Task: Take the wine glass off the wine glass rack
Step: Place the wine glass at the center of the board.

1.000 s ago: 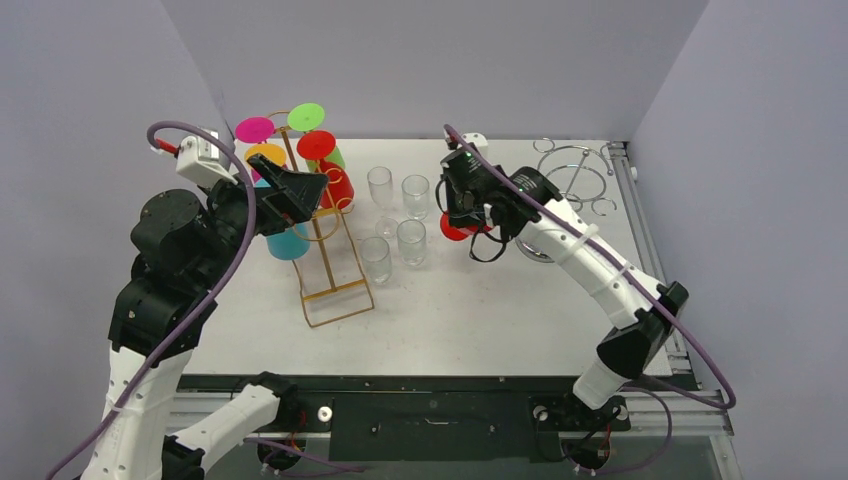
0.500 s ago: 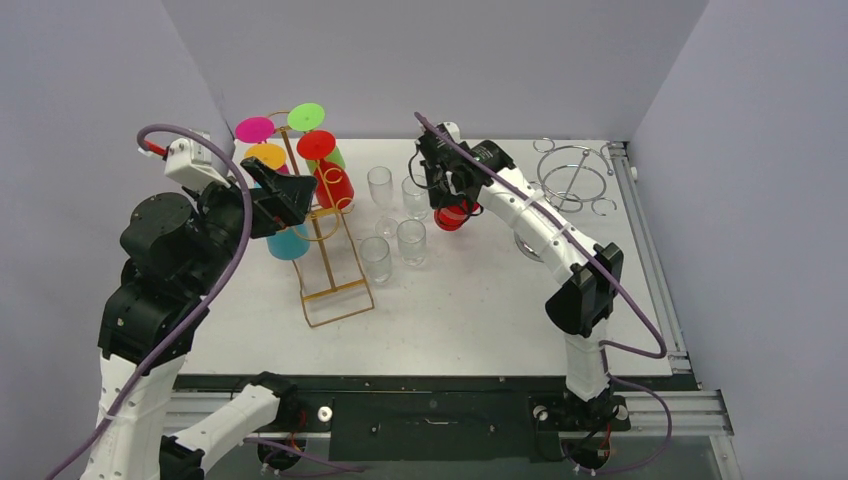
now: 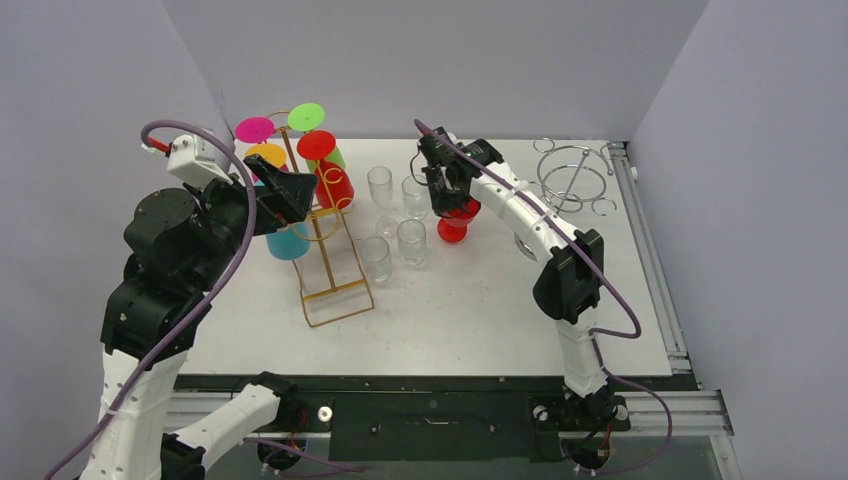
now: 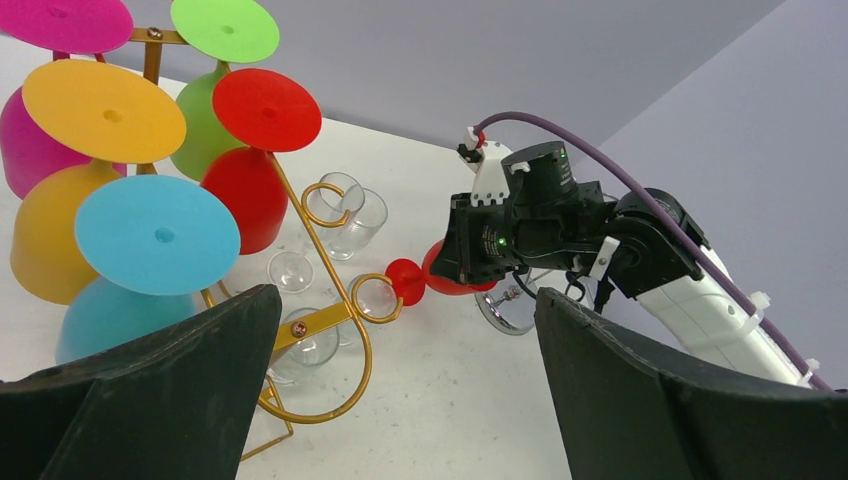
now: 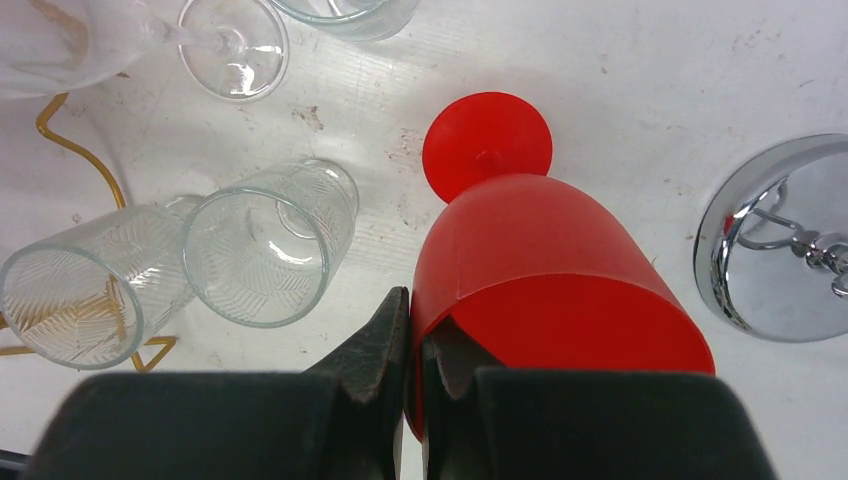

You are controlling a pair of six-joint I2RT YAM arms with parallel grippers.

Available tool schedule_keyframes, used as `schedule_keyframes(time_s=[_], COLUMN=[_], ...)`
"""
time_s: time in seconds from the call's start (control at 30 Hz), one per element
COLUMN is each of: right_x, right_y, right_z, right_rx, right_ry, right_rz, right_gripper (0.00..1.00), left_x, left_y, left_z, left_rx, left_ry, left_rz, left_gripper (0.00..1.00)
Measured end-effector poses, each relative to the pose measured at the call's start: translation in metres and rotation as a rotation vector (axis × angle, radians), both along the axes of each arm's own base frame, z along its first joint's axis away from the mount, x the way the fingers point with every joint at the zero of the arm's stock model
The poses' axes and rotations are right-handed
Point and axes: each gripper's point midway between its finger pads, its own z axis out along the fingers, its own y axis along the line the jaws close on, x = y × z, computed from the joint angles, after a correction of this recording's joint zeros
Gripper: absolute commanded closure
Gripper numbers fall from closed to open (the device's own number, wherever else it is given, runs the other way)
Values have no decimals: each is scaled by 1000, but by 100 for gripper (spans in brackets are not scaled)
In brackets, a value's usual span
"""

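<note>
The gold wire wine glass rack (image 3: 340, 290) stands at the left of the table. Several coloured glasses hang upside down on its upper end: pink, green, orange, red and blue (image 4: 155, 235). A red wine glass (image 3: 457, 222) is off the rack, foot down just right of the clear tumblers. My right gripper (image 3: 447, 200) is shut on it. In the right wrist view the gripper (image 5: 415, 320) pinches the wall of the red bowl (image 5: 540, 270), one finger inside and one outside. My left gripper (image 3: 300, 190) hovers open beside the hanging glasses, holding nothing (image 4: 405, 300).
Clear tumblers (image 3: 411, 240) (image 3: 375, 258) and a clear stemmed glass (image 3: 380, 185) stand between the rack and the red glass. A chrome wire stand (image 3: 575, 180) sits back right, its round base (image 5: 780, 240) close to the red glass. Grey walls close in the table.
My right arm has swung left and down, bringing the red glass from a lifted, tilted hold to foot-down beside the tumblers. The left arm has barely shifted.
</note>
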Motion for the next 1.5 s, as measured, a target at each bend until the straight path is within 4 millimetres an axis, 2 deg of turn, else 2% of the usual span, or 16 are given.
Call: schedule_keyframes(time_s=[0.2, 0.37, 0.57, 0.67, 0.97, 1.17, 1.27, 1.37, 1.5], right_x=[4, 4, 4, 5, 11, 11, 11, 9, 3], right_y=[7, 8, 9, 9, 13, 13, 13, 12, 9], right_z=[-20, -24, -24, -23, -8, -7, -3, 7, 36], right_rx=[-11, -12, -10, -9, 17, 19, 25, 39, 82], right_ry=[36, 46, 46, 45, 8, 5, -1, -18, -65], right_rz=[13, 16, 19, 19, 17, 14, 12, 11, 9], right_gripper=[100, 99, 77, 70, 59, 55, 52, 49, 45], left_x=[2, 2, 3, 3, 6, 14, 19, 25, 34], left_y=[-1, -1, -1, -1, -1, 9, 16, 23, 47], left_z=[-2, -2, -3, -4, -5, -3, -9, -18, -26], left_rx=[3, 3, 5, 6, 14, 46, 63, 74, 61], left_ry=[6, 8, 12, 14, 31, 73, 100, 136, 176], left_rz=[0, 0, 0, 0, 8, 76, 117, 152, 229], left_gripper=[4, 4, 4, 4, 4, 4, 4, 4, 4])
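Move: The right hand holds the red wine glass by the left wall of its rim; its standing spot on the board lies about 2 cm ahead, 4 cm right and 17 cm below. Of that spot, one tumbler stands 7 cm left and 5 cm nearer, another 7 cm left and 9 cm farther, and the clear wine glass 13 cm left and 4 cm farther. From the left hand the spot is roughly 16 cm ahead, 25 cm right, 45 cm down. Lower the red glass about 2.5 cm, drifting 1 cm left, to set its foot on the board; hold there, open the shut fingers to about half so the rim comes free, easing up and then lifting straight away some 6 cm from the lowest point. Late on, the wide-open left hand swings about 5 cm left and a little forward and down, turning roughly 15 degrees counter-clockwise by the coloured rack. ##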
